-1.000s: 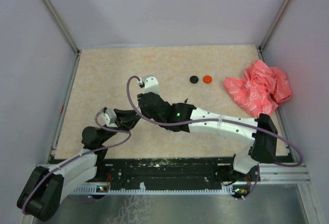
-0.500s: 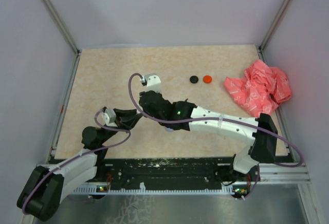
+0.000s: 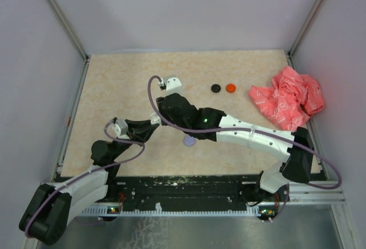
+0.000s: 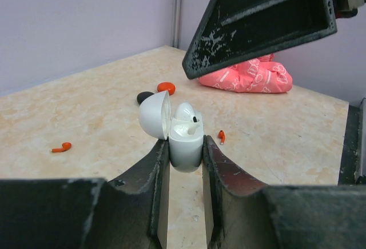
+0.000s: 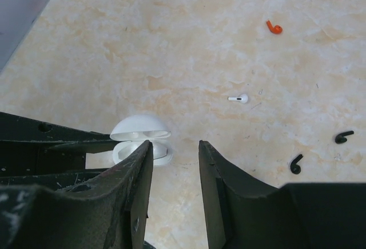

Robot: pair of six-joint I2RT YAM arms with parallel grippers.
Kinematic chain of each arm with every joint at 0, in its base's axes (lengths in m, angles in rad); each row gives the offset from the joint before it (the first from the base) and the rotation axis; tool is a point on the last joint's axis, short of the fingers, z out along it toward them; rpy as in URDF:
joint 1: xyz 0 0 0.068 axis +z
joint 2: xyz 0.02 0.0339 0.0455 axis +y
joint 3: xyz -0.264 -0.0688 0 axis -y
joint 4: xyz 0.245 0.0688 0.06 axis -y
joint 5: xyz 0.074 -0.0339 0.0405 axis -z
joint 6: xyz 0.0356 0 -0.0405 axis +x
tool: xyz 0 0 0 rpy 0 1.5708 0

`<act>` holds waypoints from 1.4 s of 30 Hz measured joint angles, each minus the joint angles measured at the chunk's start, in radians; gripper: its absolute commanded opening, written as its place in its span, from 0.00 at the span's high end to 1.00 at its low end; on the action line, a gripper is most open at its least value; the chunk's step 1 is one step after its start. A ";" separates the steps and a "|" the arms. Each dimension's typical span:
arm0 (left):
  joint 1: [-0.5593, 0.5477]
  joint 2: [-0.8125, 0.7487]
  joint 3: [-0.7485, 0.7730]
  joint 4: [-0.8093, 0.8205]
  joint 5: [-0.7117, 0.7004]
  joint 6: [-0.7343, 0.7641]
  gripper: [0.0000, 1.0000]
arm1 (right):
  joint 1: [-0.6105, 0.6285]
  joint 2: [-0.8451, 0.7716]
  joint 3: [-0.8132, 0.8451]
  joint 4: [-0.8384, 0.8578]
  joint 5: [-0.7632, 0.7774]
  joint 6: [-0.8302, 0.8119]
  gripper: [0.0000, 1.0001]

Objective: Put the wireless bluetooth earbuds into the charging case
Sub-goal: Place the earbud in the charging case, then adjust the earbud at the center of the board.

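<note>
My left gripper (image 4: 186,146) is shut on the white charging case (image 4: 186,140), which stands upright with its lid open. A white earbud (image 4: 191,124) sits in one socket. My right gripper (image 5: 174,146) hangs just above the case (image 5: 140,140), open, with nothing between its fingers (image 4: 263,20). Loose earbuds lie on the table: one white (image 5: 239,98), two orange (image 5: 274,28) and two black (image 5: 343,137) (image 5: 295,164). Two orange earbuds (image 4: 61,146) (image 4: 221,137) show in the left wrist view. In the top view the case shows between the grippers.
A black disc (image 3: 215,88) and a red disc (image 3: 230,88) lie at the back of the table. A crumpled pink-red bag (image 3: 289,97) sits at the right edge. A small lilac round thing (image 3: 189,141) shows beside the right arm. Walls enclose the table.
My right gripper has risen, moved toward the far side and opened wider. The lilac round thing has come into view beneath its arm. The left gripper still holds the case.
</note>
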 measured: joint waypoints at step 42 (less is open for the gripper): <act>0.006 0.001 0.000 -0.382 -0.393 -0.023 1.00 | -0.331 0.582 0.043 0.310 -0.251 -0.159 0.61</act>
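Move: The loose white earbud lies on the table about 14 cm ahead of the right hand and straight in line with it, some 25 cm below. The orange earbud is roughly 14 cm beyond that white one; the nearest black earbud is about 14 cm right of it and 5 cm nearer. The white charging case hangs about 5 cm left of and 5 cm below the right hand, level fore-and-aft. From the left hand, the loose earbud is some 16 cm ahead, 6 cm right, 21 cm down. Take the empty right gripper away from the case, out and down to the loose white earbud, about 15 cm forward and just over 20 cm down, swinging first a little right and then back left, fingers kept part open and tipping slightly further down. Meanwhile keep the left grip on the case and draw it down, left and forward, turning it counter-clockwise. ##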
